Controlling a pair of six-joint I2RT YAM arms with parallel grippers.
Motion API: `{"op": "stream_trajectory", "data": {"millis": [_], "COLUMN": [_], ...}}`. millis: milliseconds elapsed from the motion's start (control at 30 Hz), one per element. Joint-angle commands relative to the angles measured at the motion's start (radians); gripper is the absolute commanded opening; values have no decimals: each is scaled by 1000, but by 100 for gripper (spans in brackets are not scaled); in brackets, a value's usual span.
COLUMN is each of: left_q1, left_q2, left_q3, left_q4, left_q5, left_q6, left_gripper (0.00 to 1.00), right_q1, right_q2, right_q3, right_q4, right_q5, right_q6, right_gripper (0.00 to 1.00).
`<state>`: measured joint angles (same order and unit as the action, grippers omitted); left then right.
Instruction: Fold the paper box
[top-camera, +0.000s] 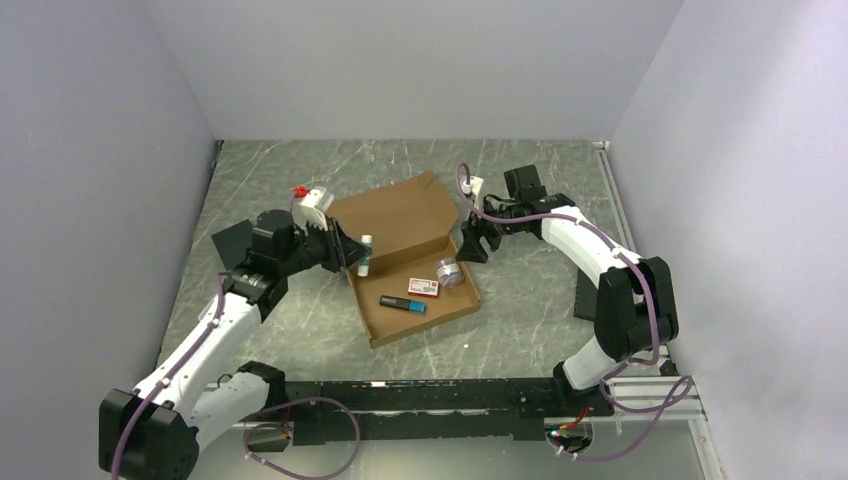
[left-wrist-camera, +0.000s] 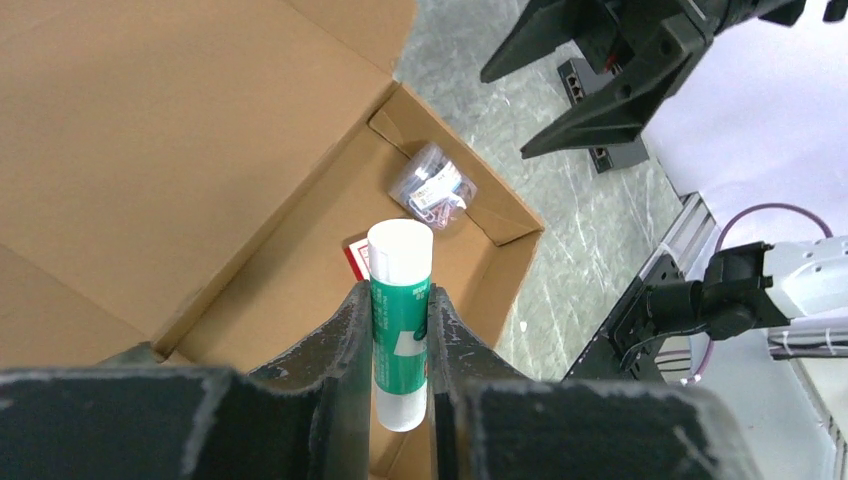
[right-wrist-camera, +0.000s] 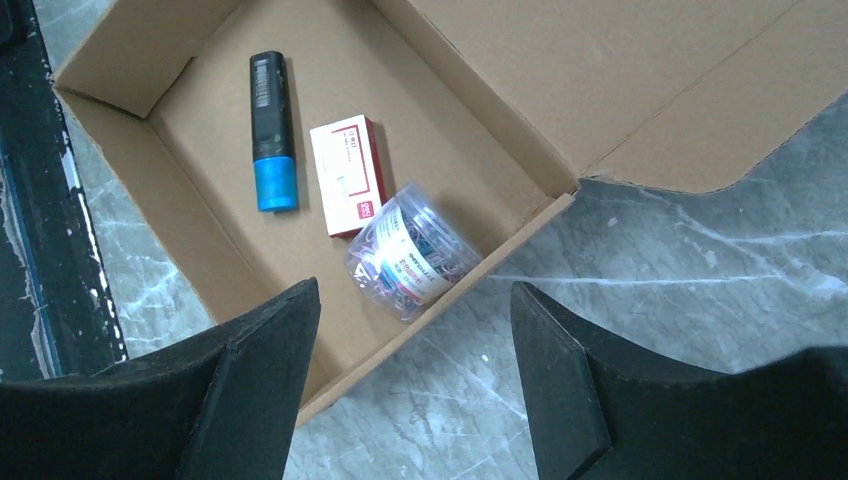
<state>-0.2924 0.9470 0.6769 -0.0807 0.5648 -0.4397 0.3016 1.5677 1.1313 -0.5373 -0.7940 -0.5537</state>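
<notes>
The paper box (top-camera: 393, 216) lies open mid-table, a brown cardboard tray with its lid flap laid back flat. Inside the tray lie a black-and-blue marker (top-camera: 402, 303), a red-and-white small carton (top-camera: 422, 288) and a clear jar of paper clips (top-camera: 450, 272). My left gripper (top-camera: 358, 255) hovers at the tray's left edge, shut on a green-and-white glue stick (left-wrist-camera: 400, 320) that is held slanted, nearer level than upright. My right gripper (right-wrist-camera: 415, 330) is open and holds nothing, just outside the tray's right wall (right-wrist-camera: 470, 275) by the jar (right-wrist-camera: 410, 250).
A black rectangular pad (top-camera: 232, 243) lies on the marble table behind the left arm. Another dark flat piece (top-camera: 585, 295) sits by the right arm. Grey walls close in the table on three sides, and a black rail (top-camera: 420, 400) runs along the near edge.
</notes>
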Motion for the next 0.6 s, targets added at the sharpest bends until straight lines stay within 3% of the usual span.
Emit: {"op": "stream_trajectory", "data": {"millis": [0, 300, 567], "left_q1": [-97, -332, -423], "left_q2": [18, 176, 323], "left_q3": [-2, 62, 118], "left_q4": [51, -28, -67], "left_q5": [-122, -353, -471], "left_q6": [77, 225, 279], "left_gripper": [0, 0, 0], "right_q1": [-5, -6, -7], "right_q2": [12, 21, 29], "right_q3": [22, 24, 28], "right_q4": [-6, -10, -19], "right_q5": [-18, -16, -17], "right_q6": [-12, -18, -23], "right_gripper": [73, 74, 74]}}
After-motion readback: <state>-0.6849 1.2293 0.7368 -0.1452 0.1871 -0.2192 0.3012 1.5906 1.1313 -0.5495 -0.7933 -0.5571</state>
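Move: The left gripper holds the glue stick above the near-left edge of the paper box. The middle of the box's open tray lies about 11 cm to its right, 1 cm ahead and some 18 cm below. Down in the tray, the highlighter lies about 8 cm right and 2 cm back, and the small red-and-white box 13 cm right and 2 cm ahead. From the right gripper, the tray's middle is some 12 cm left, 4 cm back and 11 cm below. Bring the left gripper down about 9 cm and some 6 cm to the right, over the left part of the tray towards the highlighter, starting sideways and then sinking faster. Tip the fingers about 25 degrees further down on the way, and keep the glue stick pinched between them. ##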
